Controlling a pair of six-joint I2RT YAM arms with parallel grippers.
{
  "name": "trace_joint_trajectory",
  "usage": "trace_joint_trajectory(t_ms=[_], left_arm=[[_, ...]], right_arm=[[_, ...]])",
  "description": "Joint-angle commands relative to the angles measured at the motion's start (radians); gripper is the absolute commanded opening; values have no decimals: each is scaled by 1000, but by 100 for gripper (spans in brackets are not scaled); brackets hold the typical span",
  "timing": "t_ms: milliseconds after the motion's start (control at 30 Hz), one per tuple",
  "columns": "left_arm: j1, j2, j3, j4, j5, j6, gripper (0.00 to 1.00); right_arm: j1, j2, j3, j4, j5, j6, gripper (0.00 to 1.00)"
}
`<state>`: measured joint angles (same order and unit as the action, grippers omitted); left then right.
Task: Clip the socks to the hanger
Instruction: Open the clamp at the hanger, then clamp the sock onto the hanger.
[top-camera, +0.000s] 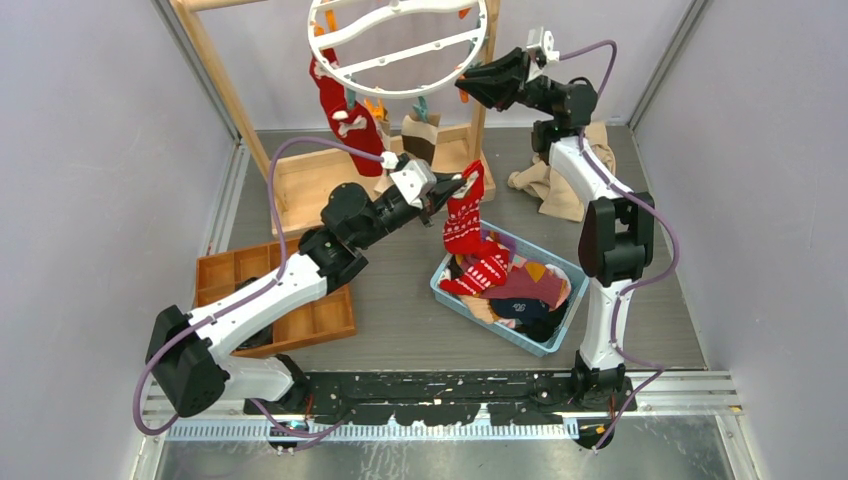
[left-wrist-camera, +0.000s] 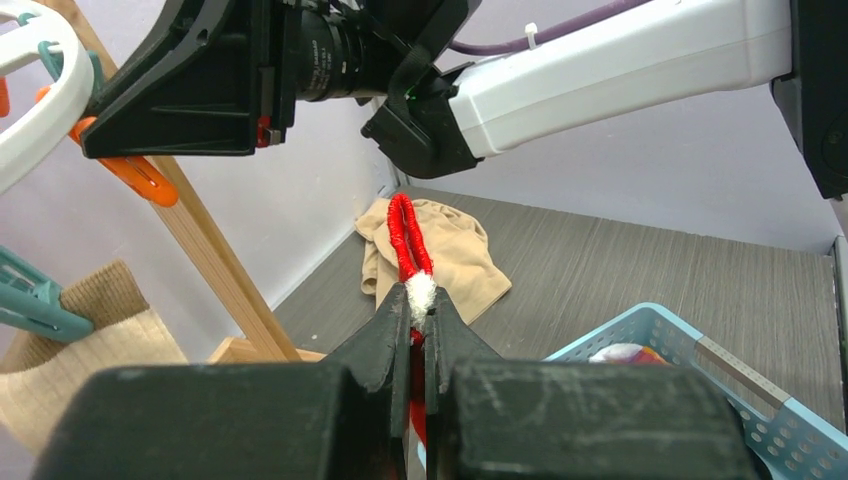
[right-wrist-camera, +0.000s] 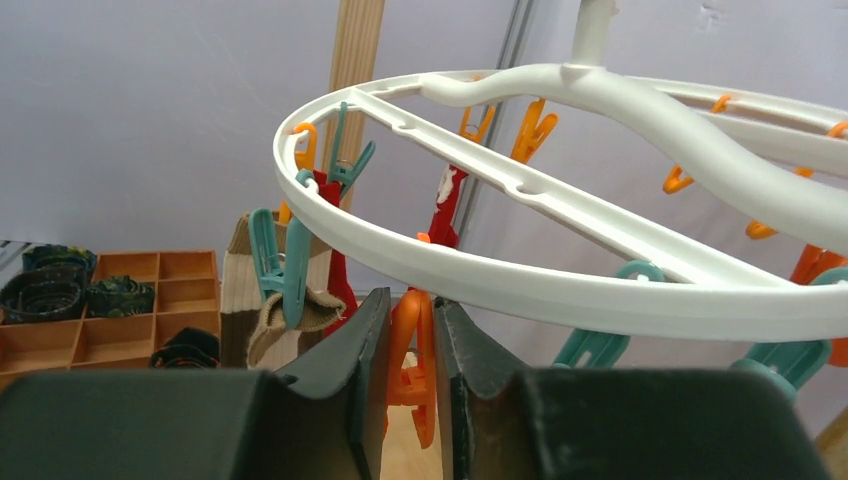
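The hanger (top-camera: 398, 45), a white ring with orange and teal clips, hangs at the top centre. My right gripper (top-camera: 465, 88) is at its near right rim, and its jaws (right-wrist-camera: 410, 310) are shut on an orange clip (right-wrist-camera: 412, 350) under the rim (right-wrist-camera: 520, 280). My left gripper (top-camera: 462, 185) is below it, shut on the cuff of a red-and-white sock (top-camera: 465, 220) that dangles over the basket. That red cuff (left-wrist-camera: 404, 225) sticks up past the left fingertips. A red sock (top-camera: 345, 115) and a tan-and-brown sock (top-camera: 420, 135) hang clipped on the hanger.
A blue basket (top-camera: 480, 318) holding several more socks stands under the held sock. A wooden compartment tray (top-camera: 270, 295) lies at the left. A beige cloth (top-camera: 560, 185) lies at the back right. The tall wooden frame (top-camera: 215, 75) carries the hanger.
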<state>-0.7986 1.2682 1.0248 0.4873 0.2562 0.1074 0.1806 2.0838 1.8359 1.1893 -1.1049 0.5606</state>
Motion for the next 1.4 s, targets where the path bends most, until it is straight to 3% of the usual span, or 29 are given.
trace_joint_trajectory(t_ms=[0, 133, 267, 433, 800, 1067, 1367], left_arm=[[-3, 8, 62, 12, -45, -11, 0], [-4, 31, 109, -49, -125, -8, 0], [-2, 48, 137, -114, -274, -12, 0], [4, 83, 153, -143, -353, 44, 0], [22, 189, 214, -37, -491, 76, 0], [22, 216, 190, 44, -548, 59, 0], [22, 249, 198, 58, -608, 36, 0]], right_arm=[[6, -72, -33, 29, 2, 18, 11], [13, -128, -93, -64, 25, -47, 6], [30, -212, -154, -307, 90, -217, 4], [53, -277, -165, -568, 164, -330, 2], [155, -389, -162, -994, 430, -543, 1], [229, -432, -163, -1112, 647, -555, 1], [263, -435, -143, -1168, 754, -538, 0]])
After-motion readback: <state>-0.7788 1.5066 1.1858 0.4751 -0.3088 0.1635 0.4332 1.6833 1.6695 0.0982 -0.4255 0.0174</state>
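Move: About 18 cm ahead of the left hand, 1 cm to its right and 4 cm above lies the orange clamp on the hanger, already between the right hand's fingertips, its middle some 2 cm below that hand's point. The cuff of the red sock, still pinched by the left hand, is roughly 18 cm back from the right hand, 1 cm left, 5 cm below. From the left hand, the teal clamp is about 14 cm ahead, 8 cm left, 3 cm up; the striped sock hangs some 7 cm beneath that clamp. Carrying the red sock by its cuff, the left hand reaches about 12 cm forward, drifting left and dipping slightly, and swings some 35 degrees counter-clockwise towards the orange clamp's underside. The right hand keeps squeezing that clamp, eases 3–4 cm left and slightly back and down, and turns clockwise while tipping its fingers down, drawing the hanger's rim along. ##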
